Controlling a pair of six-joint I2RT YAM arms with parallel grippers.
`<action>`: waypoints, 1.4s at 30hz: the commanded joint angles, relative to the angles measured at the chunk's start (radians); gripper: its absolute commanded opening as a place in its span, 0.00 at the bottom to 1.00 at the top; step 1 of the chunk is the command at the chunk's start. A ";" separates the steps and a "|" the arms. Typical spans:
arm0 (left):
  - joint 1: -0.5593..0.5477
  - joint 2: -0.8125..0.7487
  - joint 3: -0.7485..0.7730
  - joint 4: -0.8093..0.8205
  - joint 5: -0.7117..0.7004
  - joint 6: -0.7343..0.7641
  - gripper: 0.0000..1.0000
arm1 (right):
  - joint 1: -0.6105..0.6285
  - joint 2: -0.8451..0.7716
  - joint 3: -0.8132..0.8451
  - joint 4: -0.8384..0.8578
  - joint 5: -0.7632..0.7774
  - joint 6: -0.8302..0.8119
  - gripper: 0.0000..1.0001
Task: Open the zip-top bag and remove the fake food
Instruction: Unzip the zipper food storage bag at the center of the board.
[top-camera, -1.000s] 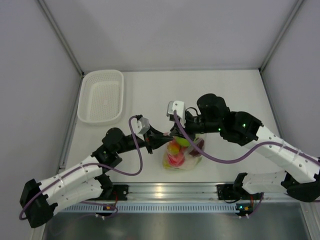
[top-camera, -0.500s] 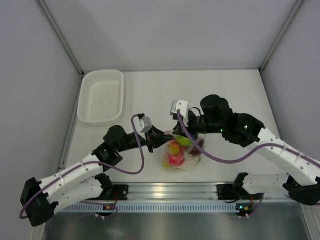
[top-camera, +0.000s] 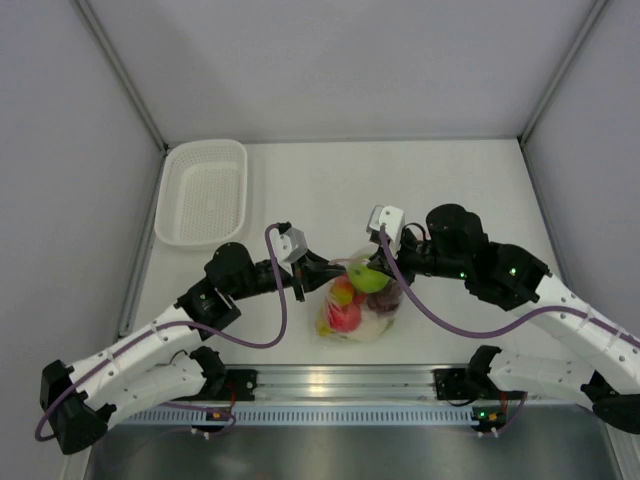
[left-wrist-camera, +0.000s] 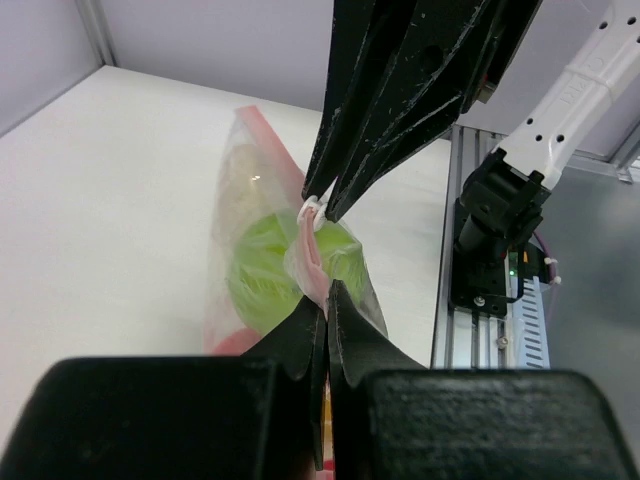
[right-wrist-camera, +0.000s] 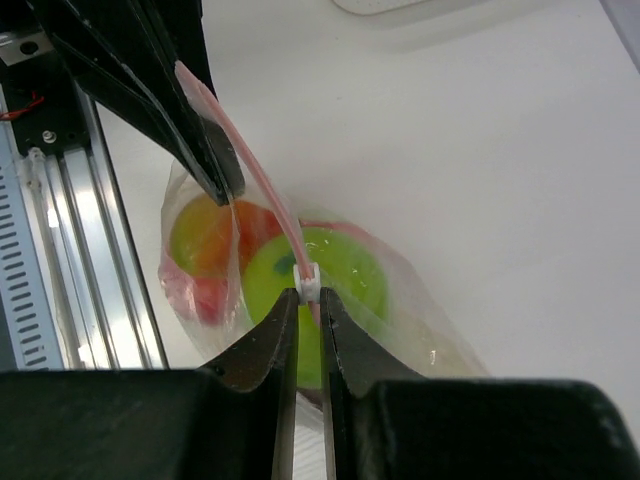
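Note:
The zip-top bag (top-camera: 368, 322), clear with a pink zip strip (right-wrist-camera: 262, 180), hangs between both grippers near the table's front edge. Inside it is the fake food: a green fruit (right-wrist-camera: 345, 275), an orange-yellow piece (right-wrist-camera: 198, 240) and a red piece (top-camera: 345, 317). My left gripper (left-wrist-camera: 326, 292) is shut on the bag's top edge at the strip. Facing it, my right gripper (right-wrist-camera: 308, 297) is shut on the small white zip slider (right-wrist-camera: 308, 277). In the top view the left gripper (top-camera: 334, 268) and right gripper (top-camera: 370, 268) stand close together above the bag.
A white perforated basket (top-camera: 203, 192) lies at the back left of the table. The aluminium rail (top-camera: 340, 380) with the arm bases runs along the near edge, in front of the bag. Grey walls enclose the table on three sides.
My right gripper has drawn to the right with the slider, and the left gripper stayed almost in place. The bag's top has stretched out between them and the bag has shifted a little.

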 joint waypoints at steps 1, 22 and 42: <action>-0.001 -0.010 0.090 0.038 -0.037 0.054 0.00 | -0.027 -0.054 -0.018 -0.011 0.068 0.022 0.00; 0.014 0.056 0.142 0.008 -0.559 0.024 0.00 | -0.036 -0.163 -0.056 -0.131 0.166 0.082 0.00; 0.026 0.096 0.210 -0.052 -0.861 -0.128 0.00 | -0.036 -0.164 -0.055 -0.222 0.206 0.115 0.00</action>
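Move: My right hand grips the slider, with the zip's right end still some 9 cm to its right, 6 cm ahead and a little lower. The green fruit hangs in the bag about 3 cm left of that hand, 2 cm back and 6 cm below; the red tomato is roughly 6 cm left, 6 cm back and 12 cm below. My left hand pinches the zip's left end, with the slider about 8 cm to its right and 1 cm ahead. Keeping both grips shut, I draw the zip out between my hands. My left hand carries its end forward about 12 cm and half as far left, turning some 45 degrees counter-clockwise, while my right hand drags the slider rightwards 6 to 7 cm along the strip to its right end, rising slightly before sinking and turning a little clockwise. ##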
